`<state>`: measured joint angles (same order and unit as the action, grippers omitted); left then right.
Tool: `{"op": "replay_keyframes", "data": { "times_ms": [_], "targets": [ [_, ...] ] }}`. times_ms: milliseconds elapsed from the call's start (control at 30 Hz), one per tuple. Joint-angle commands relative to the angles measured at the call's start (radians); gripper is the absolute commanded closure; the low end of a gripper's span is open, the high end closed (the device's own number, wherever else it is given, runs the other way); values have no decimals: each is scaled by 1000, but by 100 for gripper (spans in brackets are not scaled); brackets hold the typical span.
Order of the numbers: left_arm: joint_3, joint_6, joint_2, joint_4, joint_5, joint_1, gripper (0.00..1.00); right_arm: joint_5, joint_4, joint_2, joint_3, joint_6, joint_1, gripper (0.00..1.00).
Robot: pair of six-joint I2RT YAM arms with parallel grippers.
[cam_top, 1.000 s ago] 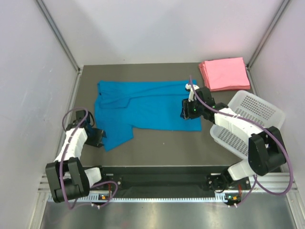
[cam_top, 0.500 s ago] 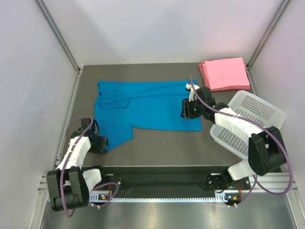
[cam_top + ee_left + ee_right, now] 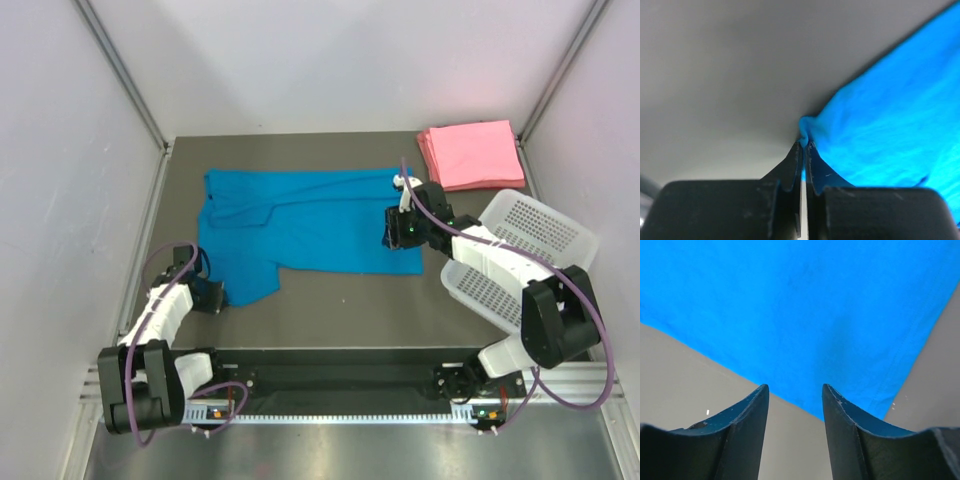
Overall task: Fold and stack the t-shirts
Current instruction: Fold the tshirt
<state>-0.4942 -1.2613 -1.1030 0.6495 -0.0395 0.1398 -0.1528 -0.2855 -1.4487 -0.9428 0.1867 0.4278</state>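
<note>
A bright blue t-shirt [image 3: 300, 222] lies spread on the dark table, one sleeve reaching toward the near left. My left gripper [image 3: 222, 297] is shut on the edge of that sleeve; the wrist view shows a pinch of the blue t-shirt [image 3: 880, 120] bunched between the closed fingertips [image 3: 796, 157]. My right gripper [image 3: 392, 236] hovers open at the shirt's right near corner, the blue t-shirt [image 3: 800, 310] just past its spread fingers [image 3: 752, 410], nothing between them. Folded pink t-shirts [image 3: 470, 153] are stacked at the far right corner.
A white perforated basket [image 3: 520, 255] lies tilted at the right, under my right arm. Grey walls close in the left [image 3: 70, 200] and right [image 3: 600, 170] sides. Bare table [image 3: 350, 305] runs along the near edge.
My left gripper has moved in to the near-left sleeve edge and shut on it. The right gripper has barely moved and stays open.
</note>
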Motion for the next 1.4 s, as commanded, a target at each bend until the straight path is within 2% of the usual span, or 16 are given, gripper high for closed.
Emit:
{"op": "replay_keyframes", "data": {
  "times_ms": [0, 100, 200, 233, 367, 433, 533, 567, 600, 700, 767, 900, 1000, 1167, 1367],
  "targets": [
    [19, 31, -14, -103, -45, -5, 100, 58, -23, 51, -2, 10, -6, 52],
    [-10, 68, 2, -120, -48, -5, 100, 96, -64, 65, 13, -1, -3, 50],
    [-49, 103, 23, -134, -46, -5, 100, 147, -179, 38, -19, -9, -1, 50],
    [-59, 112, 28, -140, -43, -3, 100, 212, -207, 30, -42, 3, -1, 50],
    [-144, 152, 23, -159, -30, -5, 100, 295, -314, 22, -59, 156, -11, 52],
    [-187, 180, 15, -165, -25, -5, 100, 317, -317, 31, -44, 284, -11, 54],
    [-224, 209, -4, -174, -10, -3, 100, 305, -264, 42, -30, 295, -1, 56],
    [-227, 218, -14, -182, -5, -5, 100, 283, -239, 44, -28, 243, 0, 53],
    [-233, 235, -20, -189, 0, -5, 100, 251, -210, 45, -30, 97, 3, 51],
    [-268, 269, -53, -206, 0, -3, 100, 255, -193, 77, -24, -79, 14, 49],
    [-300, 281, -87, -228, 0, -3, 100, 266, -184, 93, -22, -137, 14, 49],
    [-336, 269, -144, -274, 24, -3, 100, 69, -210, 103, 1, -531, 38, 51],
    [-391, 270, -188, -274, 35, -3, 100, 64, -158, 116, 13, -656, 35, 54],
    [-423, 281, -209, -284, 29, -3, 100, -51, -254, 123, 21, -909, 31, 51],
    [-417, 274, -212, -326, 35, -3, 100, -106, -300, 73, 81, -1082, 29, 49]
  ]
}}
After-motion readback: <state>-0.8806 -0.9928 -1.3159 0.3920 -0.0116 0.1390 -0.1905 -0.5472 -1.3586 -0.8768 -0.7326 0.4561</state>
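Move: Ahead of the left hand, about 22 cm out and 4 cm to its right at table level, lies the already folded sleeve flap; the pinched sleeve meets the shirt's near edge at a crook some 8 cm ahead and 13 cm right. From the right hand, the t-shirt's near right corner is roughly 6 cm back, 6 cm right and 9 cm below. The basket's middle is about 30 cm right and 3 cm back, the pink stack 22 cm ahead and 19 cm right. Keeping its pinch on the sleeve end, the left hand eases forward low, then lifts and carries it about 15 cm forward and 10 cm up towards the folded flap, its fingers swinging to point more forward. The open right hand shifts back, right and a little down to above the near right corner, first turning clockwise, then swinging well counter-clockwise and tilting. ##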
